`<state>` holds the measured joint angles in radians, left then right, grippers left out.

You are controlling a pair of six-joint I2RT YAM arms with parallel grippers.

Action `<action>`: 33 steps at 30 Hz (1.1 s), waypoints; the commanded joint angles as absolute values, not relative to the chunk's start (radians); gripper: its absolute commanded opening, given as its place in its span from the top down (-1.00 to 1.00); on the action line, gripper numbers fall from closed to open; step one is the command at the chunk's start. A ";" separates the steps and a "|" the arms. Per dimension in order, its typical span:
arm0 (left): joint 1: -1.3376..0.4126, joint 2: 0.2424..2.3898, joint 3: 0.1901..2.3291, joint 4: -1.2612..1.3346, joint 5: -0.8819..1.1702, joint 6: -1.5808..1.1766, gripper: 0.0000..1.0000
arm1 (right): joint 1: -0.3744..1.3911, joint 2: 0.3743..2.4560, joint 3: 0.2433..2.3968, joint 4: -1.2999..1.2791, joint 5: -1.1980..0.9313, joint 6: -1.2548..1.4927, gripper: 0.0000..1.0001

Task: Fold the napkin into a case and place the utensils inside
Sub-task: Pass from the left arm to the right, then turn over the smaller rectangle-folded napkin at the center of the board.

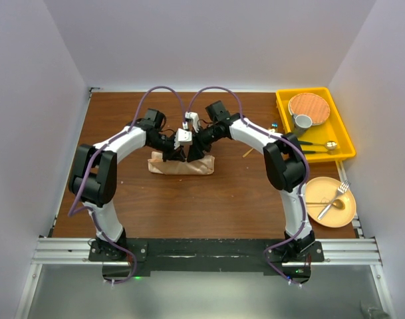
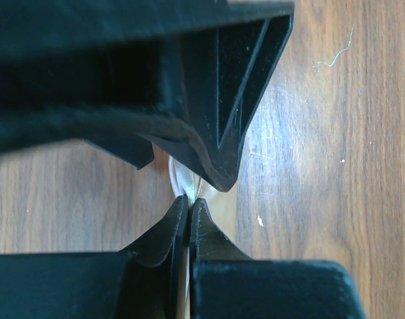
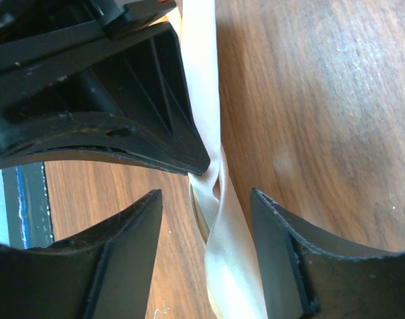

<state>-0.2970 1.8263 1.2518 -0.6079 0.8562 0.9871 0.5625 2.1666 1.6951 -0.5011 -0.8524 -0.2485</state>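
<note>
The napkin [image 1: 163, 166] lies as a narrow peach strip in the middle of the table, with both grippers meeting over its middle. My left gripper [image 2: 187, 203] is shut on a raised fold of the napkin [image 2: 181, 179]. My right gripper [image 3: 207, 194] is open, its jaws on either side of the lifted, twisted napkin ridge [image 3: 232, 266] without touching it. The left gripper's finger [image 3: 122, 119] sits right against it. Utensils lie far right: a silver fork and gold spoon [image 1: 335, 198] on a yellow plate [image 1: 318, 214], and another spoon [image 1: 320, 145] in the yellow tray [image 1: 282, 106].
The yellow tray at the back right also holds a round wood-toned plate [image 1: 308, 105] and a small grey cup [image 1: 302, 122]. A small thin stick [image 1: 248, 153] lies on the wood between the napkin and the tray. White walls close in the table.
</note>
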 commanded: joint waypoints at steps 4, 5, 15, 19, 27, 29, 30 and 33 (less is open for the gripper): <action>-0.304 1.782 1.253 -0.574 0.907 0.991 1.00 | 0.581 2.175 1.692 -0.505 -0.821 -0.295 -0.03; -0.304 1.782 1.253 -0.574 0.905 0.991 1.00 | 0.580 2.174 1.687 -0.503 -0.816 -0.295 -0.01; -0.302 1.787 1.244 -0.578 0.902 1.003 1.00 | 0.586 2.166 1.657 -0.482 -0.775 -0.301 0.55; -0.302 1.784 1.244 -0.572 0.897 0.990 1.00 | 0.584 2.149 1.661 -0.480 -0.776 -0.291 1.00; -0.137 1.713 1.305 -0.431 0.985 0.584 0.08 | 0.586 2.069 1.671 -0.465 -0.675 -0.324 1.00; -0.069 1.700 1.342 -0.402 0.991 0.500 0.05 | 0.584 2.049 1.663 -0.430 -0.611 -0.333 1.00; -0.052 1.692 1.347 -0.393 0.988 0.453 0.03 | 0.584 2.031 1.658 -0.422 -0.582 -0.351 1.00; -0.006 1.646 1.338 -0.380 0.953 0.442 0.03 | 0.583 2.004 1.663 -0.365 -0.506 -0.391 1.00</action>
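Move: The left gripper already pinches the napkin's raised edge; the folded napkin's middle lies about 3 cm below it and 1 cm back, level sideways, with the right gripper some 3 cm to its right. From the right gripper, open around that edge, the napkin's middle is about 3 cm left, 1 cm back and 4 cm down. A wooden stick lies roughly 20 cm right and 3 cm ahead of the right gripper; a blue handle, about 27 cm right and level. Sink the right gripper about 2 cm over the napkin's upright edge and shut its fingers on it, right beside the left fingertips, while the left gripper holds still. Only then open the left fingers to about half and swing that hand quickly up, left and forward, some 12 cm clear, turning counter-clockwise; keep the right pinch and start drawing forward, 2 to 3 cm, rising slightly at the end. ##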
